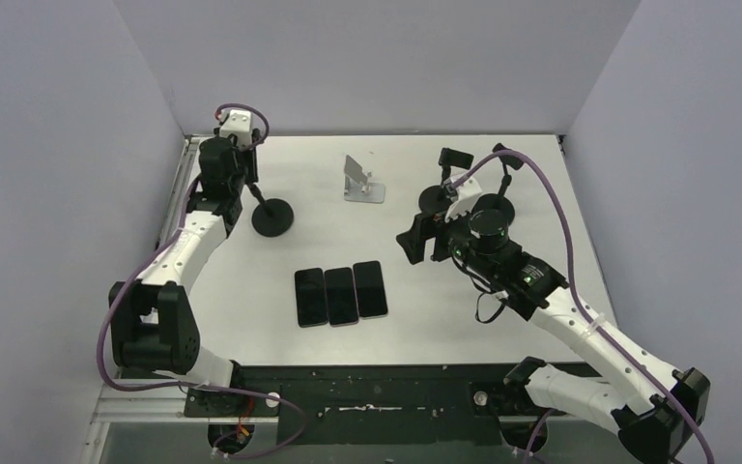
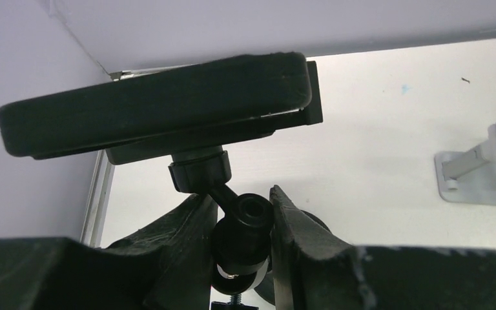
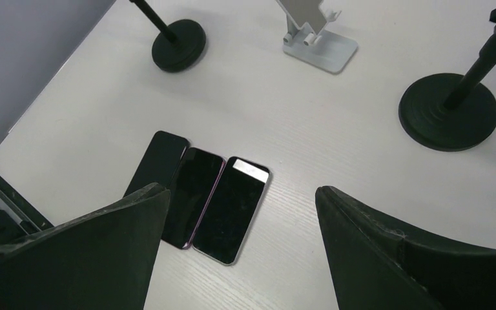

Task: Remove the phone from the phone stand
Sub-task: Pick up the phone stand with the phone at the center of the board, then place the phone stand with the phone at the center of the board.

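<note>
An empty cradle is on top of the black phone stand [image 1: 272,217], at the far left of the table. My left gripper [image 1: 247,180] sits just under the cradle. In the left wrist view its fingers [image 2: 187,226] press from both sides on the stand's ball joint [image 2: 250,216]; the left gripper [image 2: 240,194] is shut on that joint. My right gripper [image 1: 423,242] hangs open with nothing in it over the table's middle right, its point of aim [image 3: 240,192] above three phones lying flat.
Three phones [image 1: 340,294] lie side by side near the table's front middle. A white folding stand [image 1: 362,184] is at the back centre. A second black stand [image 1: 440,198] with a round base rises beside my right arm.
</note>
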Robot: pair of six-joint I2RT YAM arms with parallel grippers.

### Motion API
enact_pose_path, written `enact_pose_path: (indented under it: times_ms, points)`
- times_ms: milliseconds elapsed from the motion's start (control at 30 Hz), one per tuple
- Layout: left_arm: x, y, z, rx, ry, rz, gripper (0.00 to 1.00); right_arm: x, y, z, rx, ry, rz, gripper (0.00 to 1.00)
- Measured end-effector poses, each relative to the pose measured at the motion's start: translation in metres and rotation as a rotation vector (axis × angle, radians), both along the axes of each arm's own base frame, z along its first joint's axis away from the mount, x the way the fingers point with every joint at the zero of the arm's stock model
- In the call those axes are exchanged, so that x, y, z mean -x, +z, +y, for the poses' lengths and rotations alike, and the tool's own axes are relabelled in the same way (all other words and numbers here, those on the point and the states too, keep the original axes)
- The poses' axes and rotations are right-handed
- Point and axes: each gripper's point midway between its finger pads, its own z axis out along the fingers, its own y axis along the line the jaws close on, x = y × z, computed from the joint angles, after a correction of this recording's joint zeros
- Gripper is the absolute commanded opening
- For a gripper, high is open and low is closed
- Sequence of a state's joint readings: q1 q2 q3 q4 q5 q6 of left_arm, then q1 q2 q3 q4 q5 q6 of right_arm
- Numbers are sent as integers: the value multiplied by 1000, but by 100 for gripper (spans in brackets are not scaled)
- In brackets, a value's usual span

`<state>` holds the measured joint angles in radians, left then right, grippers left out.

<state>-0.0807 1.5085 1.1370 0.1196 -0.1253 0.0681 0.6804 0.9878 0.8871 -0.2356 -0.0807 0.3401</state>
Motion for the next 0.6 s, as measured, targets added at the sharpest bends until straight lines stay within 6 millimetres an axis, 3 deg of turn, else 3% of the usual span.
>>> enact_pose_path:
  times_ms: [200, 333, 600]
  points:
    - [18, 22, -43, -82, -116, -24, 0, -1, 28, -9, 5, -20, -72, 86]
    - [41, 57, -90, -95, -272, -109, 0, 4, 44, -18, 13, -26, -114, 86]
    - [68, 114, -142, -38, -545, -258, 0, 22, 81, -37, -3, -23, -219, 87]
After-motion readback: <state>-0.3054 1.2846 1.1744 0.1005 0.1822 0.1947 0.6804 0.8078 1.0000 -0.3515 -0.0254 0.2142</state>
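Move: My left hand already grips the stem of the black stand with its phone. The board's centre, where this stand is to go, lies about 32 cm to the right, 4 cm back and some 22 cm below. From that hand the empty white stand is about 31 cm right and 9 cm ahead; the row of three phones is roughly 24 cm right and 19 cm back. From my right hand the centre is some 20 cm ahead, 12 cm left, well below. With my left fingers keeping their hold on the stem, I swing the stand right about 14 cm towards the board's centre, raising it some 11 cm and drawing it back about half as far, while the wrist turns some 30 degrees clockwise and the fingers tip upward. My right hand, open and empty, rises about 8 cm out of the way, easing right and tilting up. ##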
